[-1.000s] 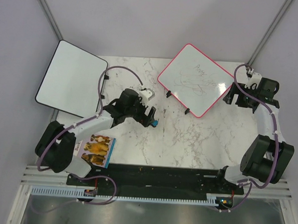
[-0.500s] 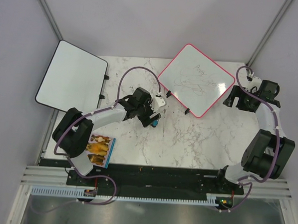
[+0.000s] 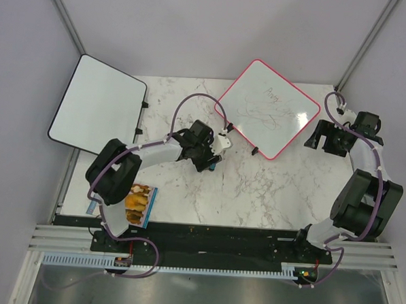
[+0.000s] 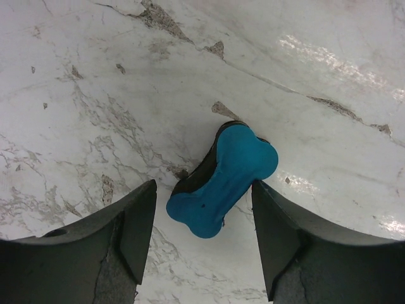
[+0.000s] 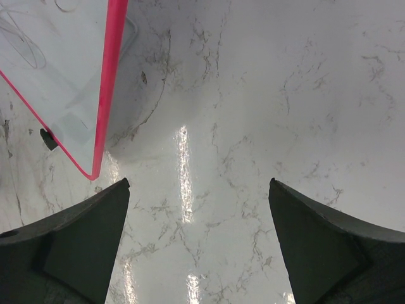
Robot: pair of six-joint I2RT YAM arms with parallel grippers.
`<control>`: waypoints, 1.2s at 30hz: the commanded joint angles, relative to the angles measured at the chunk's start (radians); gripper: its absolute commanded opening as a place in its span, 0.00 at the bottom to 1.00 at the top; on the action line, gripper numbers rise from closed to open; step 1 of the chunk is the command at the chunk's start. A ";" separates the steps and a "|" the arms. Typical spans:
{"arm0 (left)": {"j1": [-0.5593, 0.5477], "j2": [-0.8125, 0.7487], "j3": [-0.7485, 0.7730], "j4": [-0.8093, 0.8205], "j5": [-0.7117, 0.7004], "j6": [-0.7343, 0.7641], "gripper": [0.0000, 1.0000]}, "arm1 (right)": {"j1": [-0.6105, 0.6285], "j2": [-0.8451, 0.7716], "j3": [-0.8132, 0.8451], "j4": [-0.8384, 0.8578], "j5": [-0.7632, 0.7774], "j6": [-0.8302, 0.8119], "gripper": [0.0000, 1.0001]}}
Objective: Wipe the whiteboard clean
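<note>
The whiteboard, pink-framed and marked with faint grey scribbles, stands tilted at the back of the marble table; its pink edge and corner show at the upper left of the right wrist view. A blue bone-shaped eraser with a black underside lies on the marble. My left gripper straddles it with its jaws apart: the right finger is at the eraser's end, the left finger stands clear of it. My right gripper hangs open over bare marble just right of the board.
A black-framed white board leans off the table's back left corner. A picture card lies near the left arm's base. The whiteboard's small black foot rests on the marble near the eraser.
My left arm has reached right and settled over the blue eraser, and its jaws have narrowed around it. The right gripper has shifted slightly nearer along the board's right side, still wide open.
</note>
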 commanded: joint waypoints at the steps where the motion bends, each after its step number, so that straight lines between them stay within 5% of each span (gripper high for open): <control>1: -0.009 0.036 0.048 -0.008 -0.006 0.019 0.68 | -0.006 0.003 0.042 -0.003 -0.006 -0.025 0.98; 9: -0.011 0.053 0.055 -0.012 -0.014 0.014 0.57 | -0.011 0.007 0.043 -0.002 -0.012 -0.030 0.98; 12: -0.012 0.070 0.072 -0.037 -0.008 0.005 0.35 | -0.012 0.016 0.048 0.006 -0.025 -0.041 0.98; 14: -0.012 0.091 0.106 -0.066 -0.041 -0.007 0.10 | -0.017 0.004 0.043 0.035 -0.012 -0.051 0.98; 16: -0.012 0.121 0.129 -0.112 -0.061 -0.033 0.02 | -0.017 -0.019 0.028 0.072 0.006 -0.064 0.98; 30: -0.011 0.062 0.173 -0.100 -0.077 -0.200 0.02 | -0.046 -0.048 0.062 0.084 -0.136 -0.022 0.98; 36: -0.009 0.052 0.181 -0.060 -0.074 -0.280 0.02 | -0.112 0.067 0.123 0.077 -0.418 -0.030 0.98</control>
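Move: The blue eraser's middle is almost between the left fingertips, about 1 cm ahead, 1 cm to the right and 1 cm below. The whiteboard's centre stands roughly 20 cm ahead and 18 cm right of that hand; its left clip is some 12 cm ahead and 6 cm right, its right clip 5 cm ahead and 15 cm right. From the right hand the eraser lies about 38 cm left, 5 cm back and 9 cm below. Sink the half-open left gripper about 1 cm over the blue eraser, then shut the fingers so they pinch its waist, easing roughly 1 cm forward and right as they close; keep the pinch and turn the hand some 10 degrees counter-clockwise. Late on, raise the open, empty right hand about 4 cm and a little forward, tipping its fingers up about 10 degrees. ##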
